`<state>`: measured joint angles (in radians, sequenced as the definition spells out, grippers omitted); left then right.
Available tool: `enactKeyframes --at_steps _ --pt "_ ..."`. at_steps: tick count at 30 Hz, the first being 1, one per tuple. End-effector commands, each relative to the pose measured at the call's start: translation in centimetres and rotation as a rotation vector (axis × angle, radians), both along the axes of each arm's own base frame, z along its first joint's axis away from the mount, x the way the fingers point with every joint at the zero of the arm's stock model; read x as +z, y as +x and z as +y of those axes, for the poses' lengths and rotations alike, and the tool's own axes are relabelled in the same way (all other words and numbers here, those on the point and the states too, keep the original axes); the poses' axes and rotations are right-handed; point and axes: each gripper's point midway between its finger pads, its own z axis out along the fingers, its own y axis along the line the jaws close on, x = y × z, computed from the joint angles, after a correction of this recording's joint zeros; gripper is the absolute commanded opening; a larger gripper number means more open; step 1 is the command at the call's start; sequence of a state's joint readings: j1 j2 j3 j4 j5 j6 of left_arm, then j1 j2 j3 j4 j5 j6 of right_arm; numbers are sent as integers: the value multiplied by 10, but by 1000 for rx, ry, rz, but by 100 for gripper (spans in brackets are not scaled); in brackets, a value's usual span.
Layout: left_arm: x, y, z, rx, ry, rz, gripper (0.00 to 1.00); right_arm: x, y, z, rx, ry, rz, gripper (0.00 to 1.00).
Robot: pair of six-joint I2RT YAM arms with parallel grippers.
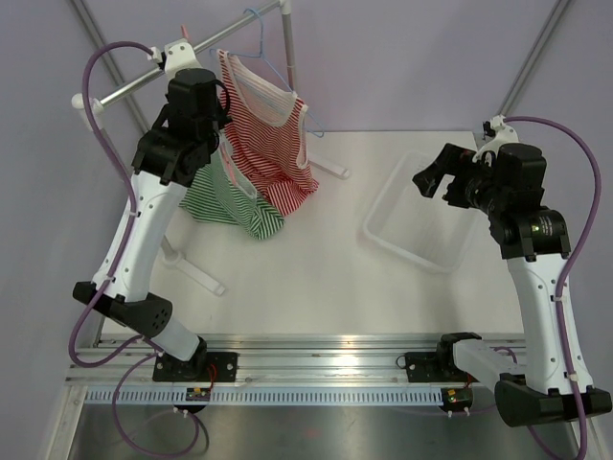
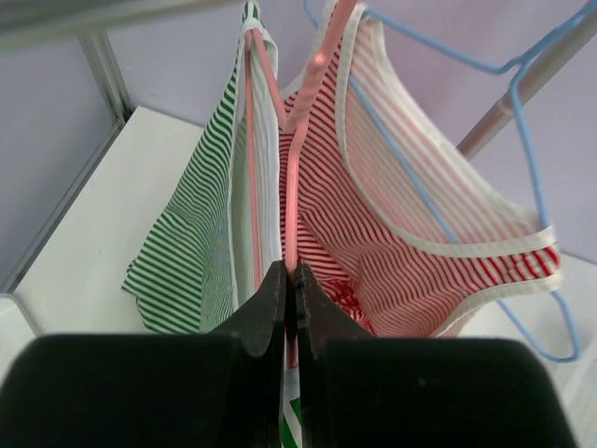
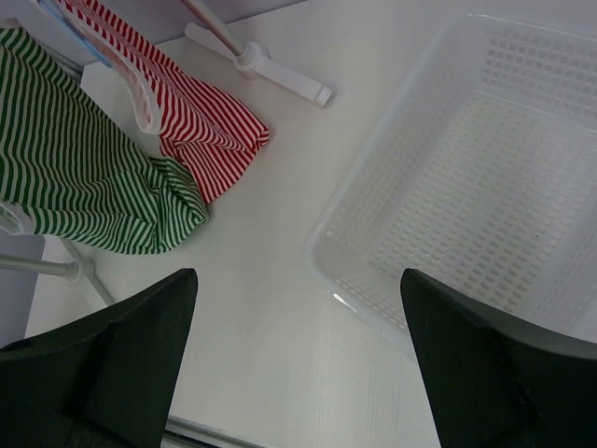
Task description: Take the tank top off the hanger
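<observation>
A red-striped tank top (image 1: 273, 144) hangs on a blue hanger (image 1: 261, 43) from the rack's rail. Beside it, to the left, a green-striped tank top (image 1: 225, 201) hangs on a pink hanger (image 2: 297, 159). In the left wrist view the red one (image 2: 420, 215) is to the right and the green one (image 2: 196, 233) to the left. My left gripper (image 2: 290, 273) is shut on the pink hanger's wire, which runs straight down between the jaws. My right gripper (image 1: 428, 177) hovers open and holds nothing, to the right over the table (image 3: 298, 275).
A white perforated basket (image 1: 383, 235) lies on the table at the right, under my right gripper's far side (image 3: 322, 247). The rack's rail (image 1: 124, 88), upright pole (image 1: 287, 48) and white feet (image 1: 192, 268) stand at the back left.
</observation>
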<state>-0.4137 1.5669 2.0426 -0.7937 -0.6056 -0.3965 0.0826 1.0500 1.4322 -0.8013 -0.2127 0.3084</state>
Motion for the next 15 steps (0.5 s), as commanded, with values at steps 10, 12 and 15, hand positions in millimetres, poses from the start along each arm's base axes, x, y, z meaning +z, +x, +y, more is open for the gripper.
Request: enactKeyframes --at_steps 10,12,15 --pt "67 -45 -10 -69 -149 -171 0 21 10 13 47 46 -75 97" --pt "65 -56 -9 -90 -159 -176 0 20 12 14 49 54 -78 96" --pt "63 -72 -11 -143 -168 -175 0 18 18 19 62 89 -76 95"
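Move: My left hand already pinches the pink hanger by its near shoulder. The hanger's middle is about 5 cm ahead, 2 cm left and 3 cm up; the rail at its hook is roughly 7 cm ahead, 3 cm left and 10 cm up. The green tank top's middle is some 5 cm ahead, 3 cm left and 14 cm down, the red tank top 6 cm ahead, 6 cm right and 10 cm down. From my right hand, the hanger is about 43 cm left, 15 cm ahead and 10 cm up. Keeping my left fingers shut on the pink hanger's shoulder, I carry on lifting it about 3 cm, with the fingers tipping slightly upward. The rise then levels off and I draw the hanger back towards me, nearly 5 cm in all and speeding up at the end, drifting a little right, away from the red tank top. ##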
